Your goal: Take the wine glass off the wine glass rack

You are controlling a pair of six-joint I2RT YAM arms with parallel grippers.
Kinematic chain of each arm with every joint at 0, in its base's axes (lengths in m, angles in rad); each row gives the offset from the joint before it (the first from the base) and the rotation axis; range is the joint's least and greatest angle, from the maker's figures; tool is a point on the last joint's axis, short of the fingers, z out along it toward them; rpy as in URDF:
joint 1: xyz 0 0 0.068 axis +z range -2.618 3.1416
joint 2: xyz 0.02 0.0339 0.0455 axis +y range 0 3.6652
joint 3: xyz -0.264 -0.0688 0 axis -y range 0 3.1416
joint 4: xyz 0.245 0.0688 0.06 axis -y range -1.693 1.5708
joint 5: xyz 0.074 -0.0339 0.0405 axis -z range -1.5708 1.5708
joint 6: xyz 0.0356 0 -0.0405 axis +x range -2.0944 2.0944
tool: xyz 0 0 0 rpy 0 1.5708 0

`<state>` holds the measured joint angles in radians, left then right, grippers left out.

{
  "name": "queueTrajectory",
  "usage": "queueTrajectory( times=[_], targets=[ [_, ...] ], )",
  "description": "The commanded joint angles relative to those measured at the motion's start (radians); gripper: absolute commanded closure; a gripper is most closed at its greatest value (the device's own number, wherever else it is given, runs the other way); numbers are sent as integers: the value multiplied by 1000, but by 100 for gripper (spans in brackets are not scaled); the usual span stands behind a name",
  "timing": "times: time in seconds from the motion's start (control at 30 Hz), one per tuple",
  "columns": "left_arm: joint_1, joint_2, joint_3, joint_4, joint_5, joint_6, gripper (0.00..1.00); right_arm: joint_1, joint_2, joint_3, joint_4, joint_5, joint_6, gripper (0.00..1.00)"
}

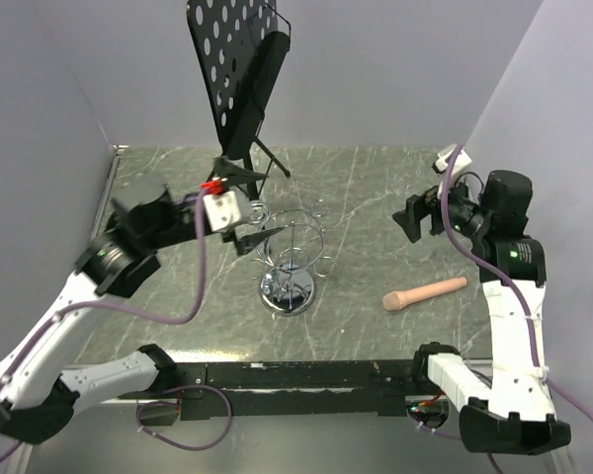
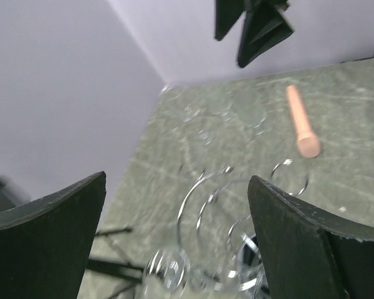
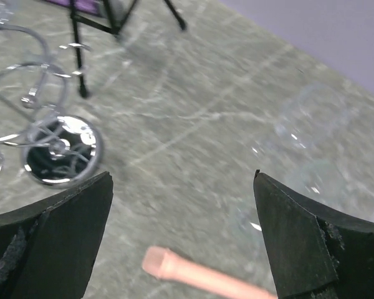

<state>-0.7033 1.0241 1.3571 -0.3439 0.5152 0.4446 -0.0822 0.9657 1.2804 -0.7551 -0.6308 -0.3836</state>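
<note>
The chrome wine glass rack [image 1: 287, 292] stands mid-table; its wire loops [image 2: 190, 205] and shiny round base [image 3: 61, 149] show in the wrist views. A clear wine glass [image 3: 308, 118] rests on the table at the right, faint and blurred, just beyond my right gripper [image 3: 182, 180], which is open with nothing between its fingers. From the left wrist that glass [image 2: 252, 115] appears under the right gripper's black fingers. My left gripper [image 2: 177, 187] is open at the rack's left side [image 1: 245, 235], over the loops. A round clear glass piece [image 2: 168, 271] shows among the near loops; I cannot tell what it is.
A peach-coloured cylinder [image 1: 425, 293] lies on the table right of the rack, at the bottom of the right gripper's view [image 3: 199, 277]. A black perforated music stand [image 1: 239, 79] on a tripod stands at the back. Grey walls close the table on three sides.
</note>
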Motion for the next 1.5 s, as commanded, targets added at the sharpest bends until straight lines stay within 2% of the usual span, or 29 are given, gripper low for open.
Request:
queueTrajectory(
  times=[0.0,0.13,0.27,0.33,0.43,0.53,0.63,0.73,0.8,0.87,1.0,1.13,1.3,1.47],
  targets=[
    [89,-82,-67,-125,-56,48,0,76,54,-42,77,-17,74,0],
    [250,-131,-107,-161,-38,6,0,140,61,-46,100,-24,104,1],
    [353,-185,-251,-133,-56,-9,0,168,38,-59,141,-85,110,1],
    [440,-223,-366,-51,-60,-10,0,176,34,-69,166,-112,136,1],
    [612,-223,-463,75,115,-84,0,187,45,-55,154,-119,153,1],
    [743,-104,-429,48,313,-144,0,190,39,-50,145,-135,138,1],
    [817,-13,-417,57,472,-103,0,196,30,-56,148,-122,132,1],
    [817,1,-475,153,624,-49,0,196,24,-65,149,-110,143,1],
    [798,22,-512,297,652,-172,0,196,19,-72,151,-104,144,1],
    [772,76,-497,327,667,-201,0,196,11,-70,142,-101,141,1],
    [716,140,-472,307,640,-139,4,196,5,-50,106,-89,131,1],
    [711,148,-553,443,597,-109,8,196,4,-10,34,-72,86,1],
    [627,175,-589,549,601,-141,25,196,-10,26,-119,-9,-90,1],
    [541,163,-638,612,612,-96,28,196,-30,60,-208,83,-132,0]
  ],
)
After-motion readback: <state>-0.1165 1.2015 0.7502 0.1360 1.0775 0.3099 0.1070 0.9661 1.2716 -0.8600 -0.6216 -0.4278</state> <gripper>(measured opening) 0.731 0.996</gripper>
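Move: The last wine glass hangs on the left far side of the rack, about 13 cm ahead of the left hand, some 5 cm to its left and 23 cm below. The rack's pole stands about 8 cm ahead of that hand and 3 cm to its right, its middle 30 cm down; the foot of the stand's near leg is some 9 cm beyond the glass and 3 cm to its right. From the right hand the glass lies about 33 cm left, 6 cm ahead and 13 cm lower. The hanging wine glass is approached from its left by the left hand, which swoops down some 20 cm while swinging left and forward around the rack's near left side, then comes back about 9 cm to the right towards the glass, sinking slightly. Its wrist tips some 25 degrees and its wide-open fingers begin to close; contact can't be seen. The empty right hand drifts left and slightly back, still open. ##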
